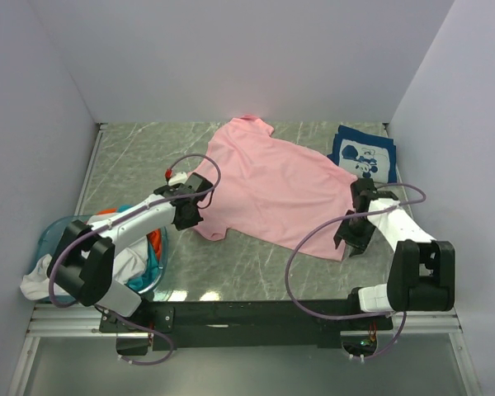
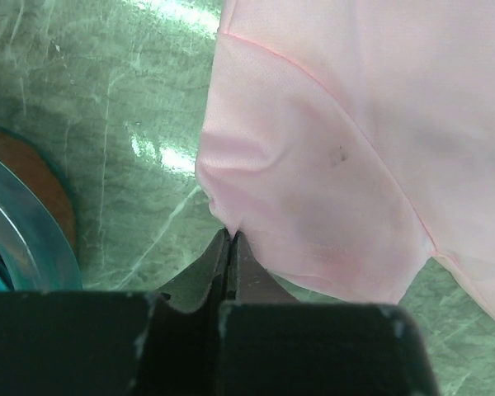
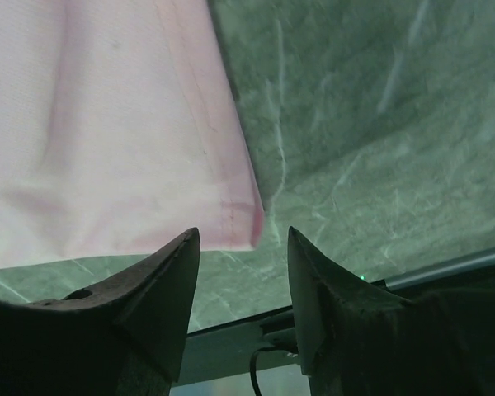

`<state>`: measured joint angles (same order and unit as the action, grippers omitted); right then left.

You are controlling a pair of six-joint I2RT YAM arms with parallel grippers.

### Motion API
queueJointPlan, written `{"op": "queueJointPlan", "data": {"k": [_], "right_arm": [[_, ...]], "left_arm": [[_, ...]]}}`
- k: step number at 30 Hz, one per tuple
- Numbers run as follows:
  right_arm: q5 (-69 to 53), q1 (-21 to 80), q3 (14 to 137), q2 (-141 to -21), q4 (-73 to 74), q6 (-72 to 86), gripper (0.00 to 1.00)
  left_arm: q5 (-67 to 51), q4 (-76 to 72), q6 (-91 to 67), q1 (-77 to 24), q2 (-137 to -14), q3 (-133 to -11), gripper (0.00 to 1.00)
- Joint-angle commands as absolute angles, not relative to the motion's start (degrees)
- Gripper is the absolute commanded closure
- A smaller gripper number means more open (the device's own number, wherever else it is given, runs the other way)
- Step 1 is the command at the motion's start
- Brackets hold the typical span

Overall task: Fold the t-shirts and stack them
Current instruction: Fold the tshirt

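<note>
A light pink t-shirt (image 1: 268, 181) lies spread flat across the middle of the table. My left gripper (image 1: 188, 218) is at its left sleeve. In the left wrist view that gripper (image 2: 231, 236) is shut, its tips pinching the puckered edge of the pink sleeve (image 2: 313, 165). My right gripper (image 1: 351, 244) hangs over the shirt's near right hem corner. In the right wrist view it (image 3: 241, 238) stands open, with the pink hem corner (image 3: 243, 219) just beyond the gap between its tips. A folded navy t-shirt (image 1: 363, 155) with white print lies at the back right.
A translucent blue basket (image 1: 62, 228) stands at the near left, holding white (image 1: 37, 280), teal and orange clothes; its rim (image 2: 25, 235) also shows in the left wrist view. White walls enclose the green marbled table (image 1: 247, 276). The table's near edge rail (image 3: 445, 266) lies close behind the right gripper.
</note>
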<state>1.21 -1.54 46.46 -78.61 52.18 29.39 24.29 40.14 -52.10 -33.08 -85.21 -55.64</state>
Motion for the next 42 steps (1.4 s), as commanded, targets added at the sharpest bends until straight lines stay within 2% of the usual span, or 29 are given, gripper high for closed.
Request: {"op": "queueJointPlan", "data": {"k": [1,8,34,36,42], "right_arm": [[2.20,-1.58,43.78,-75.50,55.89,32.25,0.48],[1.50,-1.50,42.54,-75.15,56.34,33.40,0.54],[1.05,-0.44,41.92,-80.68,50.10,36.56,0.55],[1.05,-0.44,41.75,-81.38,49.57,36.74,0.57],[0.44,-0.44,41.40,-82.53,48.08,36.74,0.74]], "left_arm": [[24.17,39.37,-50.54,-33.13,-82.53,-56.60,0.99],[23.64,38.85,-49.31,-32.43,-81.21,-55.99,0.99],[22.41,38.23,-46.41,-30.32,-81.12,-55.46,0.99],[22.41,38.41,-46.49,-30.32,-81.21,-55.46,0.99],[22.59,38.85,-46.67,-30.32,-81.12,-55.63,0.99]]}}
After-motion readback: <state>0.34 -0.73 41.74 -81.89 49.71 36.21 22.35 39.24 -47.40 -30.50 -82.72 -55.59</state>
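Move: The t-shirt's near right hem corner lies about 2 cm back, 1 cm left and 3 cm below my open right hand. The folded blue stack is some 30 cm ahead of that hand and 5 cm to its right, and the table's front edge runs about 15 cm behind it. From my left hand, already pinching the sleeve, the corner is roughly 43 cm right, 11 cm back and 6 cm lower. I carry my right hand back just under 4 cm past the hem corner, then bring it forward nearly 2 cm while sinking, ending about 3 cm lower, fingers pointing down. At the end I close the fingers on the corner, bunching the cloth between the tips. My left hand keeps its pinch on the sleeve and lifts it about 1 cm, then holds. ##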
